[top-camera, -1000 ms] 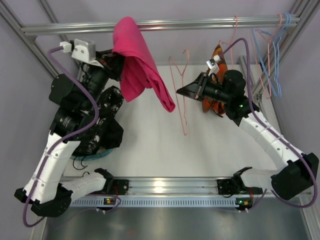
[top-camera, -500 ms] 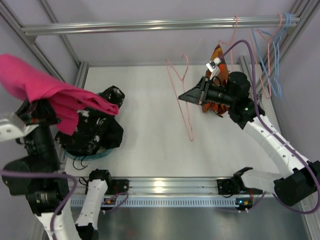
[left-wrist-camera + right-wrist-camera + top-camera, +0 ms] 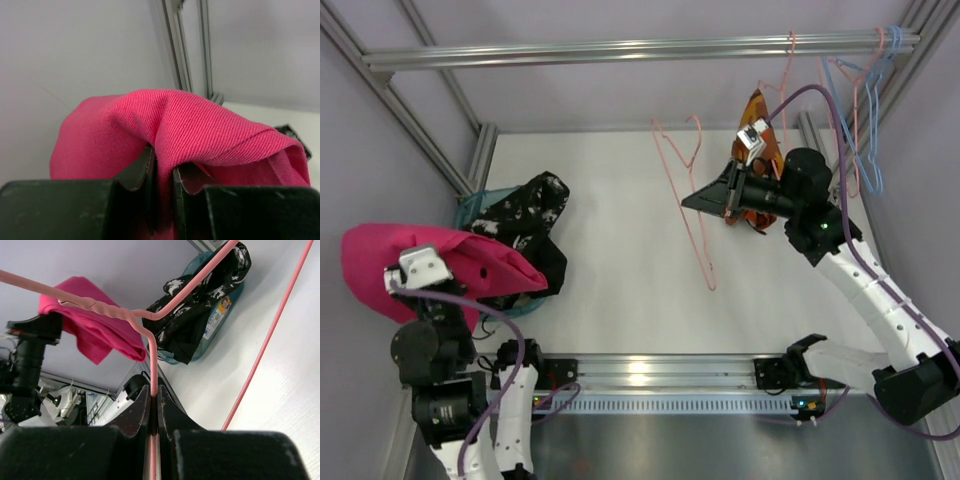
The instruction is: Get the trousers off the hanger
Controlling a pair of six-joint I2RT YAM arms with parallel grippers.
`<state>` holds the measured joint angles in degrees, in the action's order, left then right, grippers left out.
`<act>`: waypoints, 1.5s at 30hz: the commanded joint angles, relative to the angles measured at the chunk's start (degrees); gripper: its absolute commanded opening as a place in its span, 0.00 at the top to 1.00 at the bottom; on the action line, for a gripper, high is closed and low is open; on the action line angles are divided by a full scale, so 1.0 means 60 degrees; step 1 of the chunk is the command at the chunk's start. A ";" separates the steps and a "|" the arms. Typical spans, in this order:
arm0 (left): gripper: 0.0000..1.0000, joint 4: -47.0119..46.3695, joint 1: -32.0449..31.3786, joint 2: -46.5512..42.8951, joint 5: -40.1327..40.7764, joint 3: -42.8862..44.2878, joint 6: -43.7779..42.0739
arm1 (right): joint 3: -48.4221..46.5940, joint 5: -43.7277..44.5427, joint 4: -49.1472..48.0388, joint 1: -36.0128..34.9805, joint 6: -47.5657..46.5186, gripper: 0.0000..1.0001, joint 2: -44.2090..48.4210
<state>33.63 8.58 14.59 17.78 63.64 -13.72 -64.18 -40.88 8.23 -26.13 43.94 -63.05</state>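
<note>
The magenta-pink trousers (image 3: 375,270) hang bunched at the near left, above and beside the basket. My left gripper (image 3: 162,160) is shut on a fold of them (image 3: 210,125), and the cloth drapes over its fingers. My right gripper (image 3: 705,198) is shut on the wire of a bare pink hanger (image 3: 692,215), held over the table's middle right. The wire (image 3: 151,355) runs straight up between its fingertips. The orange-red patterned trousers (image 3: 756,108) hang behind my right arm and are partly hidden by it.
A black garment with white marks (image 3: 532,225) lies heaped over a teal basket (image 3: 470,205) at the table's left. Several pink and blue wire hangers (image 3: 865,100) hang from the rail (image 3: 620,48) at the back right. Frame posts stand at both sides.
My left arm has swung the pink trousers from the back rail down to the near left. The right gripper with the hanger has shifted slightly right.
</note>
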 commanded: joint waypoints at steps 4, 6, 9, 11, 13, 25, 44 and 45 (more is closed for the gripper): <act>1.00 -0.1952 0.0035 0.0613 -0.0618 -0.1654 -0.0601 | -0.0553 0.0017 0.0693 -0.0040 -0.1024 1.00 0.0897; 1.00 -0.2627 0.0035 0.1345 -0.1145 -0.2357 -0.0425 | -0.0596 -0.0129 0.0927 -0.0040 -0.1389 1.00 0.1102; 1.00 -0.3874 0.0021 0.2969 -0.1001 -0.2915 -0.0190 | -0.0786 -0.0173 0.1554 -0.0040 -0.2091 1.00 0.1381; 1.00 -0.4269 0.0035 0.4182 -0.1059 -0.2959 0.0015 | -0.1035 -0.0130 0.2025 -0.0010 -0.2444 1.00 0.1513; 0.95 -0.4446 0.0035 0.4816 -0.1423 -0.2974 0.0262 | -0.1167 0.0016 0.2684 0.0048 -0.2841 1.00 0.1747; 0.18 -0.2462 0.0035 0.4353 -0.7117 -0.2478 -0.0303 | -0.1709 -0.0817 0.5217 0.0722 -0.4451 1.00 0.2042; 0.19 -0.1474 -0.0184 0.6180 -1.6265 0.2151 -0.0717 | -0.3363 -0.3191 0.6407 -0.0082 -0.5976 1.00 -0.0800; 0.20 -0.1488 -0.0344 0.6356 -1.6148 0.2298 -0.0804 | -0.3481 -0.3205 0.6378 -0.0228 -0.6049 1.00 -0.0888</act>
<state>24.99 7.99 49.52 -74.04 73.58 -15.84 -80.44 -56.42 48.10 -25.10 9.91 -66.83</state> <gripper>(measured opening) 0.808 0.027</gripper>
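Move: The left hand, already holding the pink trousers, has the blue basin about 20 cm ahead, roughly in line (1 cm right) and some 35 cm below; the black patterned cloth heaped in it centres about 22 cm ahead, 5 cm right and 32 cm down. From the right hand, which holds the empty pink hanger, the basin lies some 43 cm left, 8 cm ahead and 28 cm lower, and the camouflage trousers hang about 13 cm ahead, 14 cm right and a little lower. The left hand swings the trousers forward and down in one quick sweep, about 20 cm each way, tipping its fingers down some 30 degrees, and opens wide over the basin to let them go before drawing off to the right by about 20 cm and back up to its starting height, turning clockwise as it leaves. Meanwhile the right hand keeps its pinch on the hanger's wire and backs off about 7 cm, rising slightly and drifting right, then sinks and eases back left while turning counter-clockwise and rolling its left side down. ##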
